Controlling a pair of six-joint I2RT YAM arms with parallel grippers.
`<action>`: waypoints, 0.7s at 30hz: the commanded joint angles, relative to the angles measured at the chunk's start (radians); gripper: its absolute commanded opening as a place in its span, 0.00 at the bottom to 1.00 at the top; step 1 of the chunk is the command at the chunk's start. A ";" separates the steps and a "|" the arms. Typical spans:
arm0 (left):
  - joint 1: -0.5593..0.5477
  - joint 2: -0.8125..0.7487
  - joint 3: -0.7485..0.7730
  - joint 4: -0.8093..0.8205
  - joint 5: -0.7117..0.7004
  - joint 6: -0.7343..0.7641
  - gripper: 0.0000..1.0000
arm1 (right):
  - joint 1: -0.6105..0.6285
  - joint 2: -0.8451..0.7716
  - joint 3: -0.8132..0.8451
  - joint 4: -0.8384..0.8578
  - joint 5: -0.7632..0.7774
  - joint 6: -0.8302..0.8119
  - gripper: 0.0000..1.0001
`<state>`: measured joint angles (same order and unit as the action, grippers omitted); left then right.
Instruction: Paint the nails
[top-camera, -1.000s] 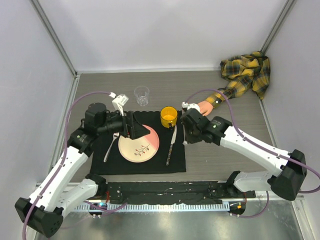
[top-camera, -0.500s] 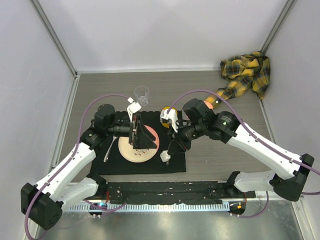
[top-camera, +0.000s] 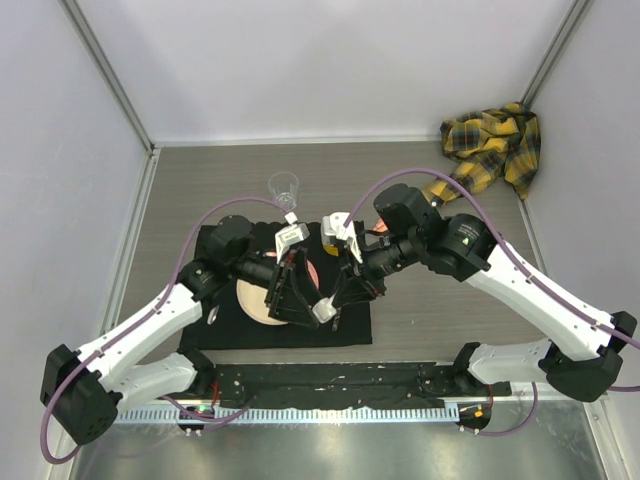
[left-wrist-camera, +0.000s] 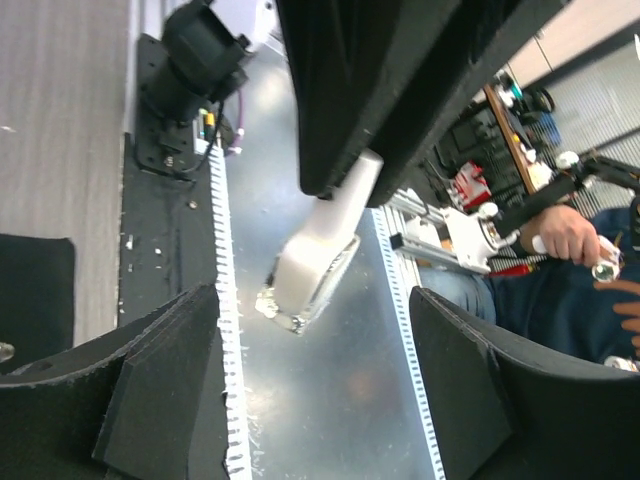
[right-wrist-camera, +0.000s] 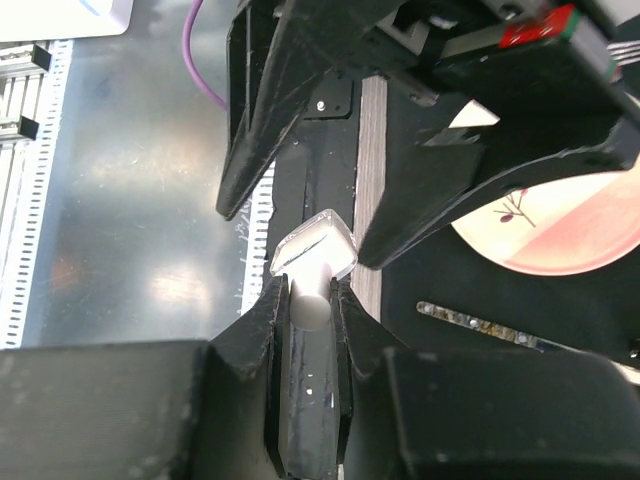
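My right gripper (right-wrist-camera: 310, 292) is shut on the white cap of a tiny clear bottle (right-wrist-camera: 316, 250), held out over the front edge of the black mat (top-camera: 215, 330). In the top view the bottle (top-camera: 322, 312) hangs low between both arms. My left gripper (left-wrist-camera: 312, 330) is open, and its two fingers stand either side of the bottle (left-wrist-camera: 305, 275) without touching it. The yellow-and-black plaid sleeve (top-camera: 492, 148) lies at the back right. The mannequin hand and its nails are hidden under my right arm.
A pink-and-cream plate (top-camera: 252, 300) lies on the mat, partly under my left gripper (top-camera: 293, 288). A yellow cup (top-camera: 329, 236) peeks out behind the grippers. A clear cup (top-camera: 284, 187) stands further back. A knife (right-wrist-camera: 480, 322) lies beside the plate (right-wrist-camera: 560, 220).
My right gripper rose and moved left with the bottle. My left gripper moved right and now brackets the bottle.
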<state>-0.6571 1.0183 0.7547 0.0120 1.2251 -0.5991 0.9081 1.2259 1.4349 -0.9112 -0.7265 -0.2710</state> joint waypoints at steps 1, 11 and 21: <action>-0.022 0.005 0.015 0.074 0.056 -0.016 0.78 | 0.006 0.009 0.056 0.015 -0.022 -0.039 0.00; -0.049 0.031 0.021 0.163 0.063 -0.068 0.61 | 0.008 0.017 0.067 0.031 0.006 -0.045 0.01; -0.050 0.022 0.023 0.172 0.071 -0.065 0.36 | 0.012 0.012 0.052 0.074 0.050 -0.031 0.01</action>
<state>-0.6994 1.0565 0.7547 0.1219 1.2572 -0.6544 0.9169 1.2461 1.4609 -0.9051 -0.7254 -0.2974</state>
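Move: The nail polish hangs in the air, its cap in the right fingers. Its glass body is about 3 cm to the right of the left hand point and 1 cm back, level with it; from the right hand point it lies some 3 cm left and 2 cm down. Well below the left hand, by about 25 cm, are the plate, roughly 15 cm ahead and 10 cm left, and the knife, 14 cm ahead and 6 cm right. The left fingers, spread wide in front of the bottle, close about halfway from either side onto its glass body, while that hand eases only about 1 cm back and as much to the right over it, turning barely 5 degrees clockwise. The right hand keeps its pinch on the white cap and holds almost still, creeping about half a centimetre left towards the left hand; whether the left pads already touch the glass can't be told for sure. ##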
